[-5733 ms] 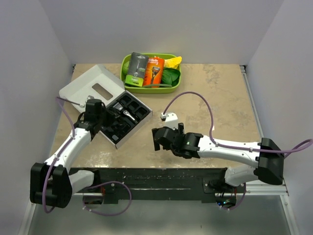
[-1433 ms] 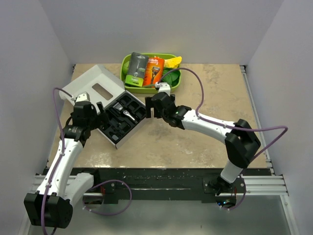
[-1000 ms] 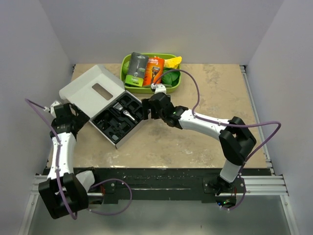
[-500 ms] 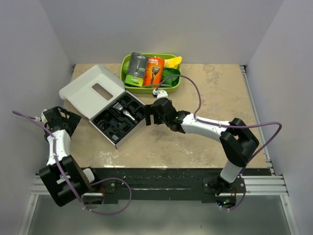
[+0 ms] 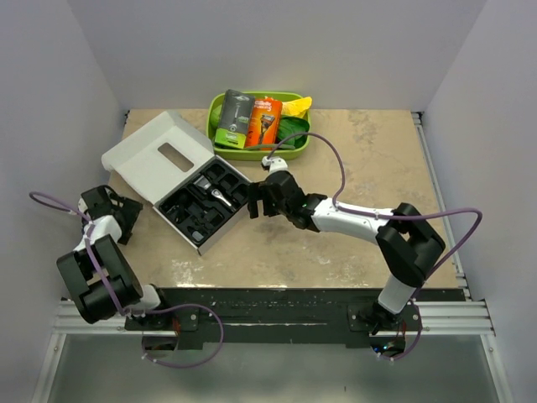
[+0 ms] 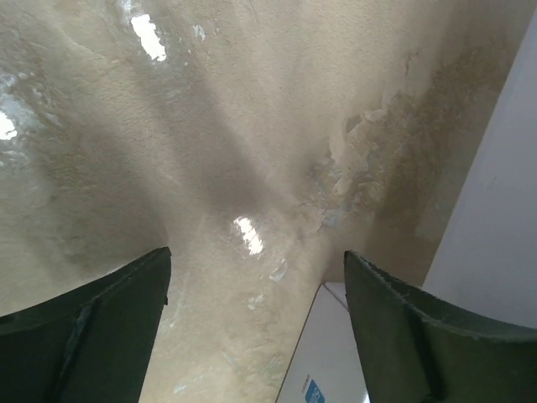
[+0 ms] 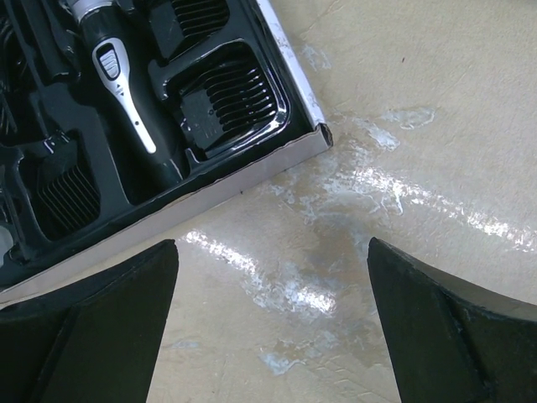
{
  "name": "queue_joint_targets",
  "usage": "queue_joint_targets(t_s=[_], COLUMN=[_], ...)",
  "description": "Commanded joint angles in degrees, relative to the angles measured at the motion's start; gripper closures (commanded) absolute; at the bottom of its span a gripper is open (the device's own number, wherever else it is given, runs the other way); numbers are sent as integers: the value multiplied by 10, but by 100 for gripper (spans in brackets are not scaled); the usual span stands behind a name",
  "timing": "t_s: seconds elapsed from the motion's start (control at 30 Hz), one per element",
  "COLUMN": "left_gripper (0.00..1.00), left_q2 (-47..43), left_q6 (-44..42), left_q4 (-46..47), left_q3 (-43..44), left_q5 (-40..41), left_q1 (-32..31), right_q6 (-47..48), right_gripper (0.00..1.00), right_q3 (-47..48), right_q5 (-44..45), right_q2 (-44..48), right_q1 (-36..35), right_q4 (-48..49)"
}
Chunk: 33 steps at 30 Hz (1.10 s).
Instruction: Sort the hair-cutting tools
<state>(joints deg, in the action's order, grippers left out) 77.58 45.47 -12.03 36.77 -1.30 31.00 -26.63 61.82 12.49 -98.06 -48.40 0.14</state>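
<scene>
The hair-cutting tools lie in the black tray of an open white case (image 5: 220,232). Among them are a slim black and silver clipper (image 7: 117,71) (image 5: 220,196) and black guide combs (image 7: 231,105). My right gripper (image 5: 258,200) (image 7: 273,260) hovers open just off the case's right corner, over bare table, with nothing between its fingers. My left gripper (image 5: 124,215) (image 6: 256,269) is folded back at the table's left edge, apart from the case. It is open and empty over bare table, and a white corner of the case (image 6: 331,361) shows below it.
The case's white lid (image 5: 159,159) stands open toward the back left. A green tray (image 5: 256,154) at the back holds an orange razor package (image 5: 265,122) and a grey-and-green one (image 5: 234,117). White walls close in the left, right and back.
The left arm has pulled back from the case to the table's left edge and folded toward its base. The right gripper has moved back and a little left, staying by the case's right corner.
</scene>
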Motion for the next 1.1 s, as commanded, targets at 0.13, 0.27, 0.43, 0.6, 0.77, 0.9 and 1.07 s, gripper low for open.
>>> queue_joint_targets(t_s=[0.13, 0.27, 0.43, 0.6, 0.77, 0.9, 1.07], left_gripper=[56, 85, 92, 100, 100, 100, 100], left_q2=[33, 55, 73, 109, 169, 232, 277], left_q6=[21, 28, 39, 67, 73, 92, 141], left_q4=[108, 147, 223, 299, 369, 467, 622], left_q3=[-29, -33, -44, -50, -44, -44, -83], left_q5=[-12, -29, -53, -107, -164, -232, -306], left_q1=[5, 5, 8, 11, 17, 32, 56], right_q6=[-10, -12, -14, -18, -18, -16, -17], right_gripper=[7, 6, 6, 6, 6, 6, 6], right_q3=[-19, -27, -29, -29, -32, -40, -45], right_q5=[-21, -23, -27, -29, -34, -34, -44], right_q2=[33, 33, 30, 29, 30, 31, 30], right_q1=[2, 2, 2, 2, 1, 1, 1], right_q4=[52, 60, 64, 68, 70, 73, 79])
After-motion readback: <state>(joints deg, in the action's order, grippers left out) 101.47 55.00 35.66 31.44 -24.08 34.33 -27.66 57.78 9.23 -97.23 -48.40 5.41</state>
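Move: Sitting low at the box's left side, the left gripper has the open white lid about 20 cm ahead and 8 cm to its right, its middle slightly above the hand; the lid's near edge is much closer. The black tray is some 5 cm ahead and 22 cm to the right, with the clippers in it about 7 cm ahead and 26 cm right. From the right gripper, the lid is about 12 cm ahead, 28 cm left and lower. Bring the left gripper down about 2 cm at the outside of the box, shutting the wide-open fingers on nothing as it sinks. Then, keeping it low, drive it forward some 8 cm towards the lid's near left edge while the wrist tilts about 25 degrees, swinging the closed fingertips up and forward. Contact with the lid can't be made out. ##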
